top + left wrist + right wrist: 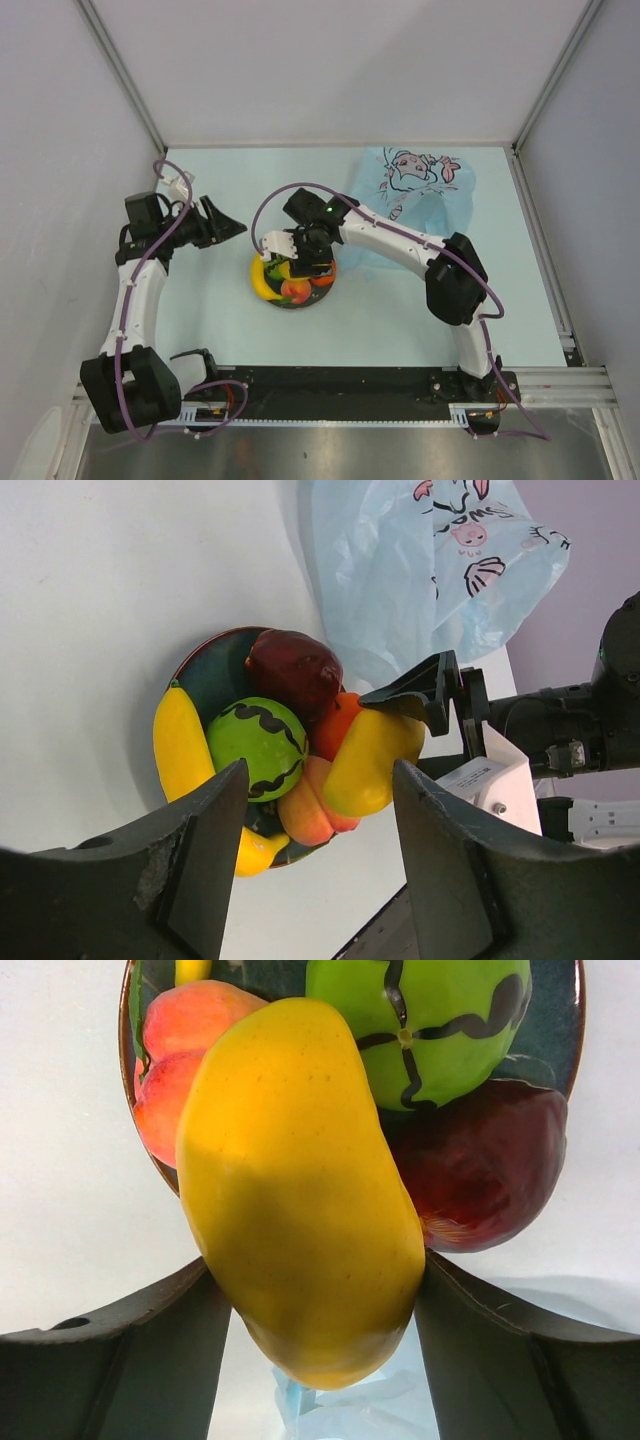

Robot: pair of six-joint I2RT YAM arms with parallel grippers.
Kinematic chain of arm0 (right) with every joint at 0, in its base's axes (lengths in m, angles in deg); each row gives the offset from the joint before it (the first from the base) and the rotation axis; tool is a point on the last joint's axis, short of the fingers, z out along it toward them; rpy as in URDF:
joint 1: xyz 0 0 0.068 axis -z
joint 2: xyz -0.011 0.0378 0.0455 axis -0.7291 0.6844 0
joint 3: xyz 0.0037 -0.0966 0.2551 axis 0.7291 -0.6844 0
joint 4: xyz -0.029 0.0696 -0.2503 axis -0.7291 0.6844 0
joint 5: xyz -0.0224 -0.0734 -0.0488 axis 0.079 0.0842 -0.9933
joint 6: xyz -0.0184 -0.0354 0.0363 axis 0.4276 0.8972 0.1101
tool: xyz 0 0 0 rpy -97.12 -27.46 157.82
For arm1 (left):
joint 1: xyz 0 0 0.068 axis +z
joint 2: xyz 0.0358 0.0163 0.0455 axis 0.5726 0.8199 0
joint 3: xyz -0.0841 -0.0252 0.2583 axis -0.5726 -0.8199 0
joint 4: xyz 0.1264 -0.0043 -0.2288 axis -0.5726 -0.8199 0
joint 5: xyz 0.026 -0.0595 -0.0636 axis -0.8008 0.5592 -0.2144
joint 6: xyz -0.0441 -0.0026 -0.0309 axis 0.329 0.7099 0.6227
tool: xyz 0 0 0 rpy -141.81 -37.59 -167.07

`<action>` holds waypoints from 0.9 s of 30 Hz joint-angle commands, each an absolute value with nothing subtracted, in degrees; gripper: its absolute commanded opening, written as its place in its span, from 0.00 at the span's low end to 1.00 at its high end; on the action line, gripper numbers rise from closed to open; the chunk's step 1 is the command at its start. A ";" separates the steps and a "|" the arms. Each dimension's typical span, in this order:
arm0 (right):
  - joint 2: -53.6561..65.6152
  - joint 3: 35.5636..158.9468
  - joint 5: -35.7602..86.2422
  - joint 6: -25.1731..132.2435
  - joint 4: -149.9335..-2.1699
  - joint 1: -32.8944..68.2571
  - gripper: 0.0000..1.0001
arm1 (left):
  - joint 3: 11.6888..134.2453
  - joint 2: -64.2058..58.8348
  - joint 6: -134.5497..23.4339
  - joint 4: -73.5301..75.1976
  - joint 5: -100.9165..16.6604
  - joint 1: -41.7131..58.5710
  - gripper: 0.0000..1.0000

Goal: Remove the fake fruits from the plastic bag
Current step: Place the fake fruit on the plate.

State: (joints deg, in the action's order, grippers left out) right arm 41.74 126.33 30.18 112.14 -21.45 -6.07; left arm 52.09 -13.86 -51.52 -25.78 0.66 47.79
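Observation:
My right gripper (320,1280) is opening around the yellow-orange mango (300,1190), over the dark plate (575,1020). On the plate lie the green round fruit (258,745), dark red apple (295,670), peach (310,805), orange (335,725) and banana (180,745). The mango (372,760) leans over the peach and orange; whether it rests on them I cannot tell. The light blue plastic bag (420,190) lies flat behind the plate (318,297), at the back right. My left gripper (235,228) stands open and empty to the plate's left.
Grey walls close in the table on the left, back and right. The right arm (400,238) reaches across in front of the bag. A black rail (340,385) with the arm bases runs along the near edge.

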 commanded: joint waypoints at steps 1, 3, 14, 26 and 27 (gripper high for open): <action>42.23 128.23 28.94 110.71 -20.57 -6.54 0.82 | 51.16 -14.11 -50.53 -23.33 1.90 47.58 0.64; 42.06 128.14 28.24 110.71 -20.66 -6.54 0.88 | 51.16 -14.02 -50.53 -23.16 2.08 47.50 0.64; 38.63 128.85 27.71 109.83 -19.00 -6.37 1.00 | 52.13 -12.61 -50.00 -22.80 2.52 47.06 0.64; 29.58 124.98 33.31 95.09 -21.01 7.50 1.00 | 53.09 -11.65 -54.91 -25.61 -0.81 46.35 0.64; 29.49 124.55 38.47 90.63 -22.32 12.65 1.00 | 53.79 -11.47 -56.31 -26.14 -1.34 46.35 0.65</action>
State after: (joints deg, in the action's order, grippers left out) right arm 32.47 125.21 29.94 103.35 -18.82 1.25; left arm 51.36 -11.53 -51.70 -24.71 0.50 46.87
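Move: The right hand still holds the yellow mango near its right-hand end, the mango's middle about 3 cm to the left and some 1 cm below. The plate's middle lies roughly 5 cm left, 2 cm back and 8 cm below. The green watermelon sits about 8 cm left and 4 cm down, the peach some 4 cm left and 5 cm back, the dark red fruit about 3 cm left and 4 cm ahead. From the left hand the plate lies about 11 cm right, 3 cm back, 18 cm below. Holding nearly in place over the fruit pile, the right hand spreads its fingers from around the yellow mango to fully open and so lets go of it on top of the other fruits. Then it lifts about 6 cm while pulling about 5 cm to the right and slightly forward, away from the plate towards the bag and quickening as it leaves, the wrist turning some 15 degrees clockwise. ##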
